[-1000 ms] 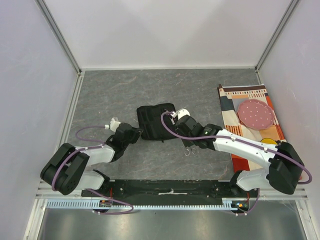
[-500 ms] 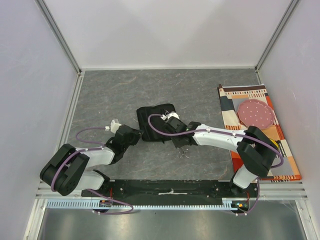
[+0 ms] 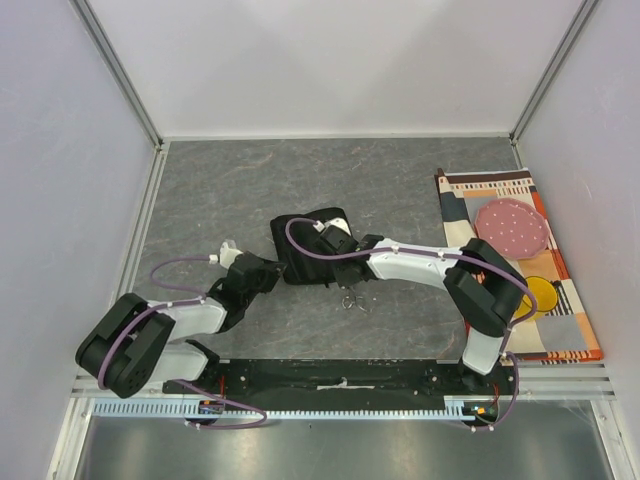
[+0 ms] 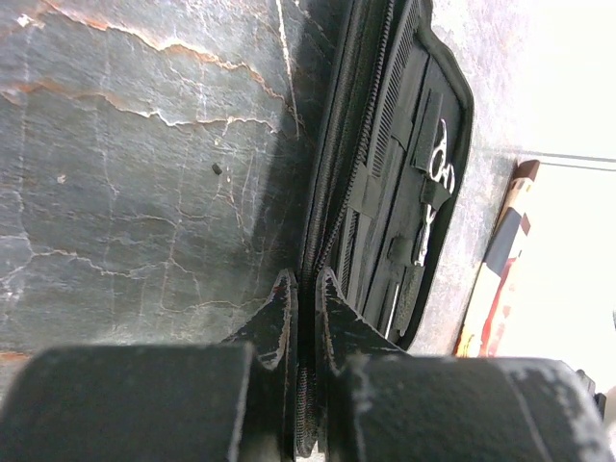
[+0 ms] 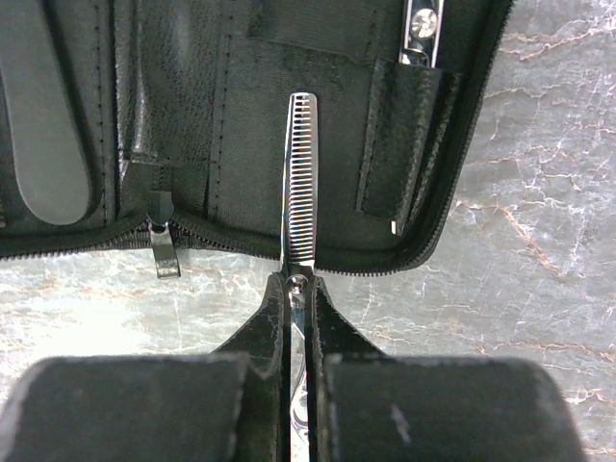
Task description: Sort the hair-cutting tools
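A black pouch [image 3: 305,245] lies open mid-table. My left gripper [image 3: 266,271] is shut on the pouch's zipper edge [image 4: 310,241] at its near-left corner. My right gripper [image 3: 333,246] is shut on a pair of silver scissors [image 5: 301,178]. Its toothed blade points over the pouch's inside [image 5: 241,115], and the handles [image 3: 352,301] trail behind over the table. A second pair of scissors [image 4: 438,178] sits tucked in a pocket, also visible in the right wrist view as scissors [image 5: 422,24]. A flat dark comb [image 5: 48,125] lies in the pouch at the left.
A patterned cloth mat [image 3: 500,195] lies at the right edge with a pink dotted plate [image 3: 511,226] on it. Grey walls with metal rails enclose the stone-patterned table [image 3: 250,180]. A zipper pull [image 5: 164,252] hangs at the pouch's near edge.
My right arm has swung left with the scissors, bringing the blade over the pouch. The left gripper has kept its hold on the pouch edge.
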Available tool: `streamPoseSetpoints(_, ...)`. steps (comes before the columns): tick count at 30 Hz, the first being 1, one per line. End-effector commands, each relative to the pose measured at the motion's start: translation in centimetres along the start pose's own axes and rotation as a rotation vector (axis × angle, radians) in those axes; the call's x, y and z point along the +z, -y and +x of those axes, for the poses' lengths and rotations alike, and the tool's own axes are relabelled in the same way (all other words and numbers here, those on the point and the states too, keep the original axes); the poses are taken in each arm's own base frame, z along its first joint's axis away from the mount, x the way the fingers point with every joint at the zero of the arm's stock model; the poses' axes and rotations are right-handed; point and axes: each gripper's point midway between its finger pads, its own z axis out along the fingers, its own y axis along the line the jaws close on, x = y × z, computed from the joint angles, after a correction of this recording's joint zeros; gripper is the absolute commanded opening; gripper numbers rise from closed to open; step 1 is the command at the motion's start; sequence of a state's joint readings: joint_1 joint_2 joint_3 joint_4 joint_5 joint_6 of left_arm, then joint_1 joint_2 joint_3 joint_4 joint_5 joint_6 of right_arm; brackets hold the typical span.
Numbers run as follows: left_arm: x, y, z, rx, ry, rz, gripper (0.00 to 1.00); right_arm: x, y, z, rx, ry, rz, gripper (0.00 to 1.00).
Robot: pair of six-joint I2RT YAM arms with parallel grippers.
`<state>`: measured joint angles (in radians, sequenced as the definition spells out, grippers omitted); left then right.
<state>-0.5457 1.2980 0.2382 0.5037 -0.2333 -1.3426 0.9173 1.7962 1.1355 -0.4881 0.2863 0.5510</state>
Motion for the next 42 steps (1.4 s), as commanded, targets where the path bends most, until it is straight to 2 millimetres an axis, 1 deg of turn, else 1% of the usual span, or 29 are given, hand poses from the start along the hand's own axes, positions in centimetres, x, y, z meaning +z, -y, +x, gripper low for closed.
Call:
streamPoseSetpoints(1,-0.5,-0.4,0.2,-0.001,-0.006,0.001,0.02,1.3,0.4,-2.5,0.089,0.045,0.010,0.00)
streamPoseSetpoints(6,-0.9,-0.4,0.0,0.013,0.000,0.006,0.02,2.4,0.4,-3.1,0.098,0.030,0.003,0.00)
streamPoseSetpoints(10,-1.0,-0.5,0.0,0.026,-0.001,0.005,0.02,3.0,0.1,-4.2,0.091,0.027,-0.004,0.00)
streamPoseSetpoints(12,-1.0,-0.4,0.0,0.027,0.000,0.006,0.02,3.3,0.1,-4.5,0.089,0.025,-0.006,0.00)
streamPoseSetpoints(15,-1.0,-0.4,0.0,0.031,-0.001,0.006,0.02,3.6,-0.9,-5.0,0.067,0.010,-0.038,0.00)
streamPoseSetpoints(18,-0.9,-0.3,0.0,0.034,-0.005,0.006,0.02,3.6,-1.2,-5.1,0.055,0.004,-0.058,0.00)
streamPoseSetpoints(22,-0.9,-0.4,0.1,0.033,-0.008,0.005,0.02,3.6,-0.6,-5.5,0.026,0.016,-0.029,0.00)
streamPoseSetpoints(26,-0.8,-0.4,0.3,0.039,-0.016,0.005,0.02,4.2,-0.5,-5.8,-0.016,0.012,-0.018,0.00)
streamPoseSetpoints(28,-0.8,-0.6,0.3,0.042,-0.019,0.003,0.02,4.6,-0.9,-6.3,-0.032,0.017,-0.031,0.00)
streamPoseSetpoints(30,-0.9,-0.4,0.3,0.043,-0.020,0.006,0.02,4.9,-0.7,-7.1,-0.051,0.036,-0.008,0.00)
streamPoseSetpoints(32,-0.9,-0.5,0.4,0.049,-0.024,0.006,0.02,5.1,-0.5,-7.5,-0.063,0.039,0.006,0.00)
streamPoseSetpoints(34,-1.0,-0.5,0.4,0.054,-0.025,0.006,0.02,5.5,-0.1,-7.9,-0.059,0.040,0.017,0.00)
streamPoseSetpoints(38,-1.0,-0.5,0.4,0.063,-0.027,0.005,0.02,6.2,0.0,-8.4,-0.061,0.036,0.022,0.00)
streamPoseSetpoints(42,-1.0,-0.5,0.5,0.068,-0.031,0.007,0.02,6.7,0.8,-9.0,-0.050,0.040,0.054,0.00)
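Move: The thinning scissors are already in the right hand's grip near the pivot, blades over the open case. The elastic strap they go for lies about 9 cm ahead of that hand and 4 cm to its left, nearly level. The other scissors, already tucked in, are roughly 12 cm ahead and 2 cm left; the comb is some 7 cm ahead and 11 cm left. From the left hand, the strap lies about 6 cm ahead, 10 cm right and slightly lower. The thinning scissors are slid blades-first under the elastic strap and on into the leather holder beyond it, the right hand pushing them level over the case, forward first and then forward and left, some 10 cm in all with a brief slowing midway. Its fingers keep their pinch near the pivot, while the left hand stays put, still gripping the case's near-left edge. ##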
